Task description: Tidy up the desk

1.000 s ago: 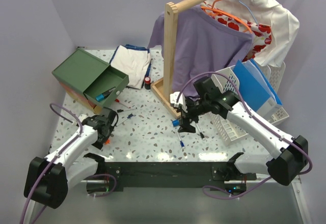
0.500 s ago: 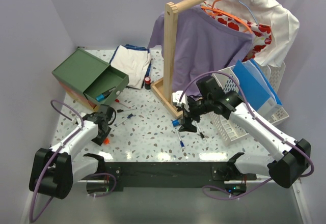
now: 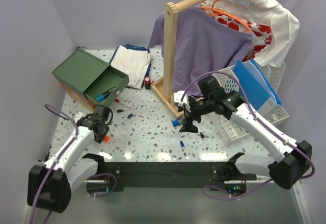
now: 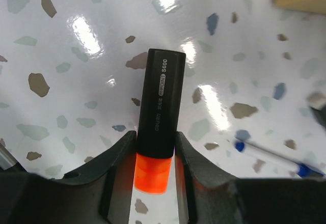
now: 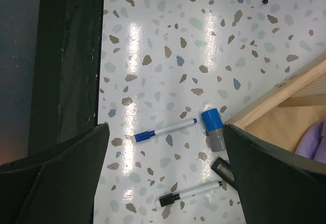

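Note:
The desk [image 3: 147,132] is a glossy white speckled top strewn with pens. A black highlighter with an orange end [image 4: 158,102] is held just above it near the left front; its orange end [image 3: 106,139] shows from above. My left gripper [image 4: 155,142] is low over it, both fingers pressed against the highlighter near its orange end. My right gripper [image 3: 187,124] hangs open above the desk's middle. Under it lie a blue-capped marker [image 5: 165,131], a black-capped marker [image 5: 191,193] and a blue-topped grey cylinder [image 5: 214,130]; none touches its fingers.
A green drawer box [image 3: 86,74] with its drawer pulled out stands at the back left, a folded white cloth [image 3: 130,63] beside it. A wooden clothes rack [image 3: 173,56] with hanging shirts and a white basket [image 3: 239,107] holding a blue folder fill the right. The black rail [image 3: 163,170] runs along the front.
The left gripper has barely moved, and its jaws have narrowed onto the highlighter. The right arm has barely moved.

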`<state>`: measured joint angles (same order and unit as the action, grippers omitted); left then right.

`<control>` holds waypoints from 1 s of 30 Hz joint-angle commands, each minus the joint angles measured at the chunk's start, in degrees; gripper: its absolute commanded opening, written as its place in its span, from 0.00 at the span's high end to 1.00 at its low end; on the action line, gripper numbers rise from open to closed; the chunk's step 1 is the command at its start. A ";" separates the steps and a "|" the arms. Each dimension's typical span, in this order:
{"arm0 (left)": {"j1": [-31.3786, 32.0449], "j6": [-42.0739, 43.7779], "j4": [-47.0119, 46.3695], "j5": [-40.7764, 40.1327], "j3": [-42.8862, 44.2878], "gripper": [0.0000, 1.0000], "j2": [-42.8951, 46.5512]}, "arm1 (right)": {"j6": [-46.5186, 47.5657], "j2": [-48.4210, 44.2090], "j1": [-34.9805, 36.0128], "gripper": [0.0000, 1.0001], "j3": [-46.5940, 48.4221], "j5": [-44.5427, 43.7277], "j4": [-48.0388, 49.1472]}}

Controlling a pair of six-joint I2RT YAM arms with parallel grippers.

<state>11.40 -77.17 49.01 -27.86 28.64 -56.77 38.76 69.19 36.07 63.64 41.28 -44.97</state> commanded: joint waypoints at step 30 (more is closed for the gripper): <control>-0.41 79.97 -13.24 22.67 41.05 0.98 -3.42 | 3.25 2.53 -2.32 0.01 1.32 2.84 -1.79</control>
<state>11.27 -7.92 41.17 -7.68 66.52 -56.77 40.73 71.13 34.35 63.64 41.80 -46.46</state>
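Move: The black-and-orange highlighter is already pinched in my left hand. The open green drawer I am taking it to is about 20 cm ahead, 3 cm to the right and 8 cm above. Its cabinet body stands some 28 cm ahead and 10 cm left. On the table, the red marker lies 20 cm ahead and 9 cm right, the blue marker 11 cm ahead and 11 cm right. From my right hand, the drawer is roughly 20 cm ahead, 38 cm left and 10 cm lower. With the highlighter still firmly between its fingers, my left hand shoots up about 26 cm, clear of the drawer's rim. Then it swings forward about 12 cm and a little right towards the open drawer, turning clockwise some 65 degrees as it goes and just starting to sink at the end. ##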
